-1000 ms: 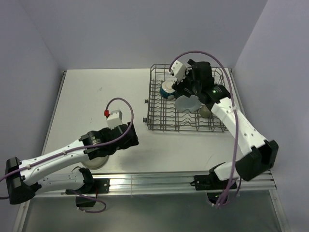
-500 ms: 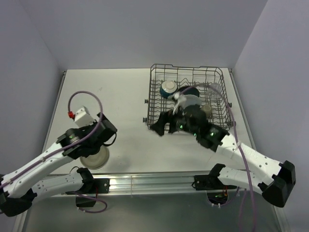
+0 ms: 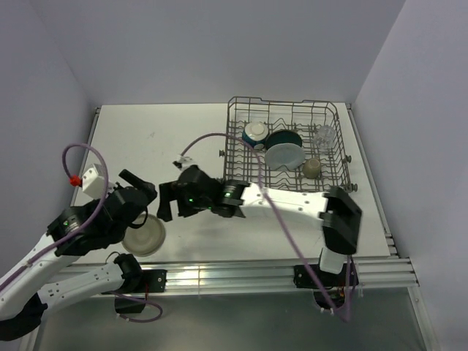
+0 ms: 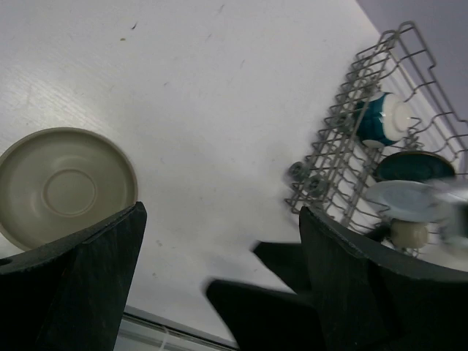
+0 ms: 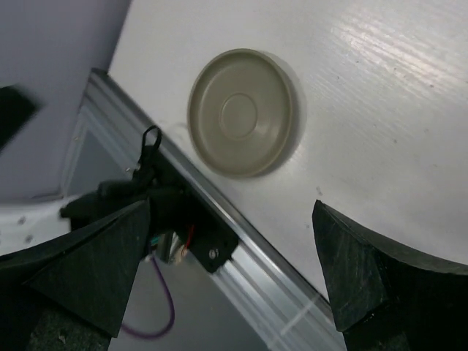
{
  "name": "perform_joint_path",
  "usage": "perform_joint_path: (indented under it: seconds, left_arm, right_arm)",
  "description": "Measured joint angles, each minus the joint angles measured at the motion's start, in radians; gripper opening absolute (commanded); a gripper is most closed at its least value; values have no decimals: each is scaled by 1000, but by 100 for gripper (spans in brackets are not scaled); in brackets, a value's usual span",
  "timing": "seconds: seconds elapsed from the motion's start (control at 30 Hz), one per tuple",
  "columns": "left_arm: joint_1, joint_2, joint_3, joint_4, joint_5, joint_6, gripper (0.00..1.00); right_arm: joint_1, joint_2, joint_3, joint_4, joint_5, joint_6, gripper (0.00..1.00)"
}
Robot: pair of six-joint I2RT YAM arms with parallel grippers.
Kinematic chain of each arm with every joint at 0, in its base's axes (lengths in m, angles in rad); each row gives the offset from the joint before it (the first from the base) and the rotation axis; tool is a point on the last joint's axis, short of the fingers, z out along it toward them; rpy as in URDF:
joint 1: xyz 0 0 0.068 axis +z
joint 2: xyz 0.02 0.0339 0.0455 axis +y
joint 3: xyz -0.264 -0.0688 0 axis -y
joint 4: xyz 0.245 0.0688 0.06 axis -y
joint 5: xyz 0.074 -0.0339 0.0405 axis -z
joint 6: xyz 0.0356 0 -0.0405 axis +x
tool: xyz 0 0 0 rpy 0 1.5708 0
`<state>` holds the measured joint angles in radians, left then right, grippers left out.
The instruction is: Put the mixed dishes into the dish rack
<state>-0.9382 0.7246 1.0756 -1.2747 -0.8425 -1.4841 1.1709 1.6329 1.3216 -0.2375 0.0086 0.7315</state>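
Note:
The grey-beige plate [image 3: 144,237] lies flat on the table near the front left edge, also seen in the left wrist view [image 4: 67,186] and the right wrist view [image 5: 241,113]. My left gripper [image 3: 145,200] hovers open and empty just above and behind it. My right gripper [image 3: 168,199] reaches across the table, open and empty, to the plate's upper right. The dish rack [image 3: 284,101] at the back right holds the teal bowl [image 3: 254,134], dark teal plate [image 3: 284,139], pale blue plate [image 3: 284,156], mug [image 3: 312,167] and glass [image 3: 325,134].
The metal rail [image 5: 292,285] runs along the table's near edge, right below the plate, with the left arm's base bracket [image 5: 183,219] on it. The right arm's forearm [image 3: 285,205] stretches low in front of the rack. Walls close in on the left, back and right.
My right arm has swung from the rack down and left across the table toward the plate. My left arm has pulled back to the left, uncovering the plate.

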Motion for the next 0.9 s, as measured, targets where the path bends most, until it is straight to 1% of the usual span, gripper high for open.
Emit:
perform_joint_path:
  seconds: [0.07,0.17,0.37,0.53,0.67,0.73,0.9]
  left_arm:
    - [0,-21,36,2,2,27,90]
    - [0,-87,80,29,3,84,89]
    - [0,-268,159,77,-16,174,89]
    - [0,-374,174,113,-29,216,88]
    - [0,-417,173,155,-20,251,87]
    - [0,-421,172,166,-13,262,87]
    - [0,-422,171,171,8,276,87]
  right_arm:
    - [13,141,111,-48,6,36,100]
    - [18,277,188,-93,11,79,100]
    - [18,376,208,-129,0,143,98]
    - [18,502,376,-161,-9,172,94]
    - [18,576,444,-193,16,211,85]
    - [18,608,478,-230,39,224,84]
    - [18,676,556,-313,95,233,73]
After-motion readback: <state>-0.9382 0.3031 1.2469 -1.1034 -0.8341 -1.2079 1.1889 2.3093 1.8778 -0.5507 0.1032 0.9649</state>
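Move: The plate on the table lies about 11 cm to the right hand's left, some 2 cm nearer the base and roughly 19 cm below. From that hand, the dish rack is about 28 cm ahead and 31 cm to the right, its bowl around 31 cm ahead and 22 cm right. The left hand has the same plate about 3 cm back, 5 cm to its left and 24 cm below. Down to the plate's right-hand rim goes the open right hand, sinking about 16 cm while easing left, its fingers tipping some 20 degrees more steeply down and narrowing partway around the rim; touch can't be made out. The left hand clears off empty and open, up, left and back, its fingers tilting upward. ##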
